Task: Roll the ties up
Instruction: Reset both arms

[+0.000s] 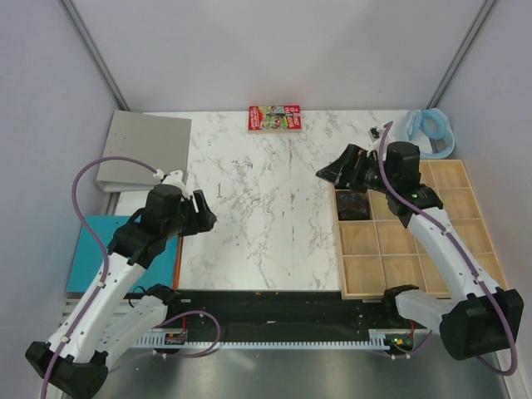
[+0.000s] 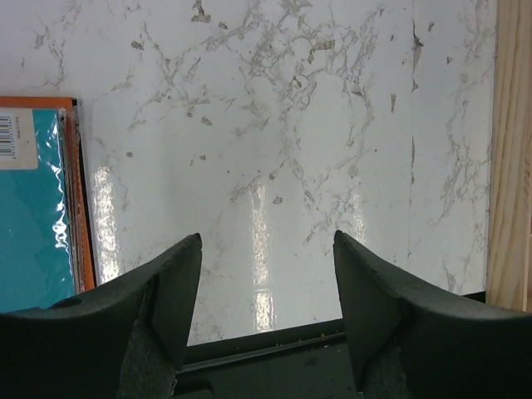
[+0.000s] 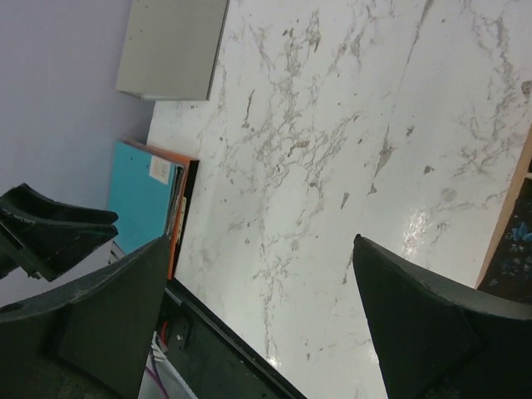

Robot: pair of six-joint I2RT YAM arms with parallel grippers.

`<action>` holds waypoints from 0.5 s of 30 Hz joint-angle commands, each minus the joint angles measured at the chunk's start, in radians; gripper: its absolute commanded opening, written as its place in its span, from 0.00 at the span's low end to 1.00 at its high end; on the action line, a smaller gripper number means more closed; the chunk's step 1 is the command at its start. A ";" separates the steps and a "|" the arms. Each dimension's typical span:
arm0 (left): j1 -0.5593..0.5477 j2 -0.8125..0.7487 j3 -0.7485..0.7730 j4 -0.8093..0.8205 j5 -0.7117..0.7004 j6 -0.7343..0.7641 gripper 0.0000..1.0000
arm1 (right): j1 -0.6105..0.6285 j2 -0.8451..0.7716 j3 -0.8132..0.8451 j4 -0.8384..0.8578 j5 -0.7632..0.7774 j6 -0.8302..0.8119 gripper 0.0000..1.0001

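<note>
One tie, a dark coil with small coloured specks, lies in the second compartment down the left side of the wooden tray. In the right wrist view a sliver of the tie shows past the tray's edge. My right gripper hangs open above the marble just left of that compartment, and in its wrist view the right gripper has nothing between its fingers. My left gripper is open over the marble's left side, far from the tie. In its wrist view the left gripper holds nothing.
A red printed box lies at the marble's far edge. A pale blue ring and a small black item sit behind the tray. A grey folder and a teal book lie at the left.
</note>
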 commanded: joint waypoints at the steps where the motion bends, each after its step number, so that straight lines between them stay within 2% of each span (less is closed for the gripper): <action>1: 0.005 0.011 -0.011 0.052 -0.008 0.030 0.72 | 0.107 0.002 0.000 0.013 0.121 -0.069 0.98; 10: 0.006 0.008 -0.006 0.058 0.022 0.045 0.72 | 0.526 0.034 -0.002 -0.011 0.514 -0.143 0.98; 15: 0.006 0.004 -0.008 0.058 0.012 0.049 0.72 | 0.688 0.022 -0.074 0.073 0.680 -0.149 0.98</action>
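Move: The rolled tie I've just put away lies in its organizer compartment, about 18 cm to the right of my right hand, 5 cm ahead and some 22 cm below. On that level the black roll sits about 9 cm to the hand's right and 5 cm ahead, the dark tie about 8 cm right and 4 cm back. From my left hand the rolled tie is roughly 47 cm right and 14 cm ahead. Empty and wide open, my right hand swings left off the organizer, about 11 cm, drawing back some 7 cm and sinking about 4 as it goes, out over the bare marble towards my waiting left hand. The wrist rolls some 15 degrees, its left side dropping, while the fingers turn a little counter-clockwise; they touch nothing. ##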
